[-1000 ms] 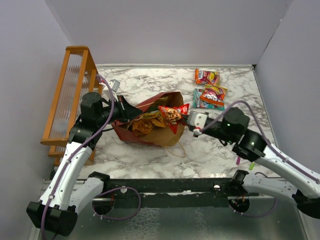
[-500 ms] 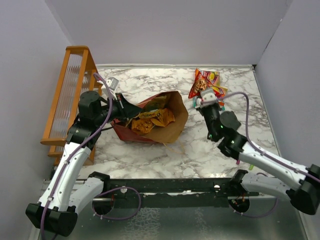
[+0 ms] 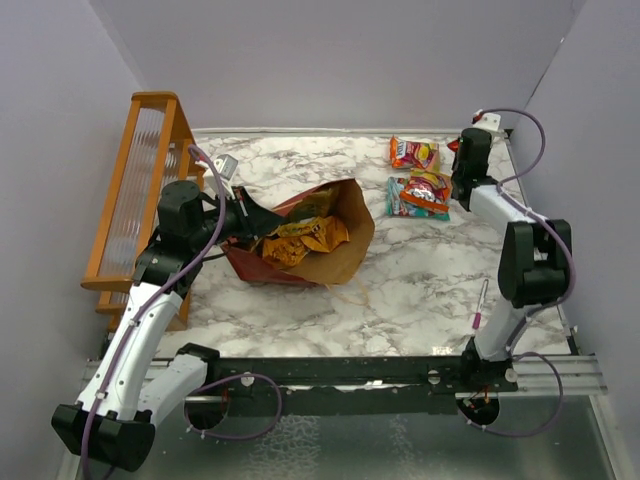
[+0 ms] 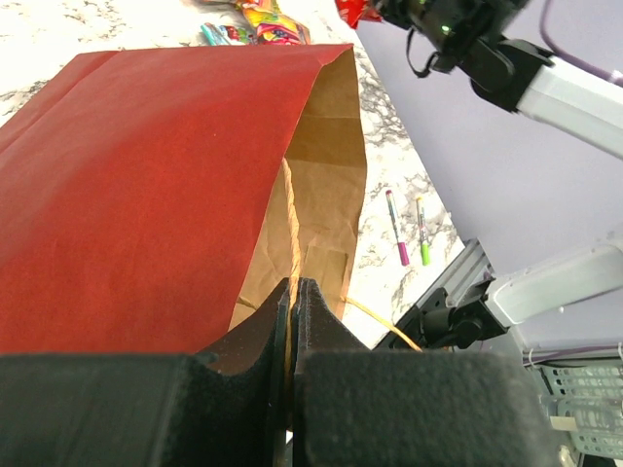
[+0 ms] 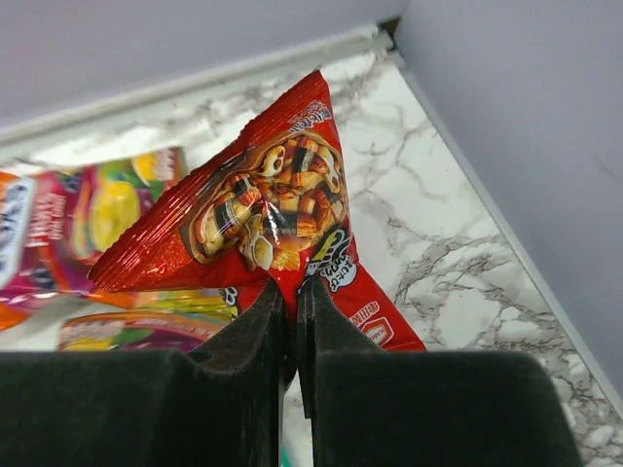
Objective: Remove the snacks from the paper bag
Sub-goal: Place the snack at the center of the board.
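The paper bag (image 3: 340, 262) lies on its side, mouth toward the right, with orange and yellow snacks (image 3: 298, 238) in its mouth. My left gripper (image 3: 243, 213) is shut on the bag's tan handle (image 4: 290, 229) at the upper lip (image 4: 146, 185). My right gripper (image 3: 458, 150) is at the back right corner. In the right wrist view it (image 5: 294, 304) is shut on a red snack packet (image 5: 273, 209), held over the marble near the wall. Three more snack packets (image 3: 413, 153) (image 3: 420, 193) lie on the table beside it.
An orange wooden rack (image 3: 140, 190) stands along the left wall. A pink pen (image 3: 480, 305) lies front right; pink and green pens show in the left wrist view (image 4: 397, 229). Walls close in on the back and right.
My right arm has carried the red packet from the bag's mouth to the back right corner. My left gripper and the bag have stayed put.
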Robot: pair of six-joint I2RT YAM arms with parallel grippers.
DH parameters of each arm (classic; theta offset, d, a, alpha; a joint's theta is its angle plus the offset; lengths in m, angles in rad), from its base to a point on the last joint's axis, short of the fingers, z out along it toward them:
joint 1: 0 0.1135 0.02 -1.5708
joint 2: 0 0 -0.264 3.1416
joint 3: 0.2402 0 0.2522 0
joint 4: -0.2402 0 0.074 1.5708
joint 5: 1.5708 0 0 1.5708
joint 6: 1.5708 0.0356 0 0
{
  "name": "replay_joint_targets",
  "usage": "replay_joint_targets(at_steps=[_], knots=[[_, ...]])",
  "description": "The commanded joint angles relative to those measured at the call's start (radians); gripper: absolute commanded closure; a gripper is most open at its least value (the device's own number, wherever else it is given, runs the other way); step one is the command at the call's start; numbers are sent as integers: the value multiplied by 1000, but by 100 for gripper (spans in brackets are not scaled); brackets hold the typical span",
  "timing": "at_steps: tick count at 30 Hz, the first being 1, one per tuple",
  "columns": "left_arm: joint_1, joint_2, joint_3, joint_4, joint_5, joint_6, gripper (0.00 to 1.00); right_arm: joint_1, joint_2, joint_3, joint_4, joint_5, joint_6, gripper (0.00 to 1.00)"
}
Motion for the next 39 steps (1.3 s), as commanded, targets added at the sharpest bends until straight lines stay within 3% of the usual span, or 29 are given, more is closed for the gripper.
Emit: replay_joint_targets(at_steps=[1, 16, 18, 20, 23, 28, 35, 39], knots=[[1, 4, 19, 7, 8, 12, 100, -77, 151, 126, -43, -134, 10, 94], [1, 1, 10, 37, 32, -25, 100, -127, 464, 362, -85, -316, -25, 85], [2, 1, 7, 53, 54, -32, 100, -127, 466, 377, -106, -324, -24, 77], [1, 3, 1, 85, 85, -44, 100, -127, 448, 378, -121, -328, -11, 59], [2, -1, -13, 133, 115, -55, 100, -127, 369, 366, -142, -355, -5, 39], [0, -46, -51, 221, 173, -24, 100, -127, 141, 269, -199, -442, 66, 28], [0, -102, -138, 338, 206, -64, 100, -105, -201, -107, -79, -871, 266, 26], [0, -113, -162, 385, 227, -98, 100, -33, -377, -274, -20, -978, 326, 26]])
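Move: The right hand holds the red snack above the board. The clear spot it is taken to lies about 8 cm ahead, straight in line sideways and some 16 cm below. The orange-purple pack is about 12 cm to the left of that spot, level with it; the two stacked snacks are some 2 cm back and 9 cm left of the hand. For the left hand, pinching the bag's handle, the spot is about 34 cm ahead, 48 cm right and 29 cm below. Still pinching the red snack, the right hand lowers it about 12 cm while reaching some 8 cm forward, tips down slightly, and opens wide to let go beside the orange-purple pack. It then rises and draws back and left, turning counter-clockwise. The left hand keeps its pinch on the bag handle and late on eases back a few centimetres and slightly up, tipping upward. ##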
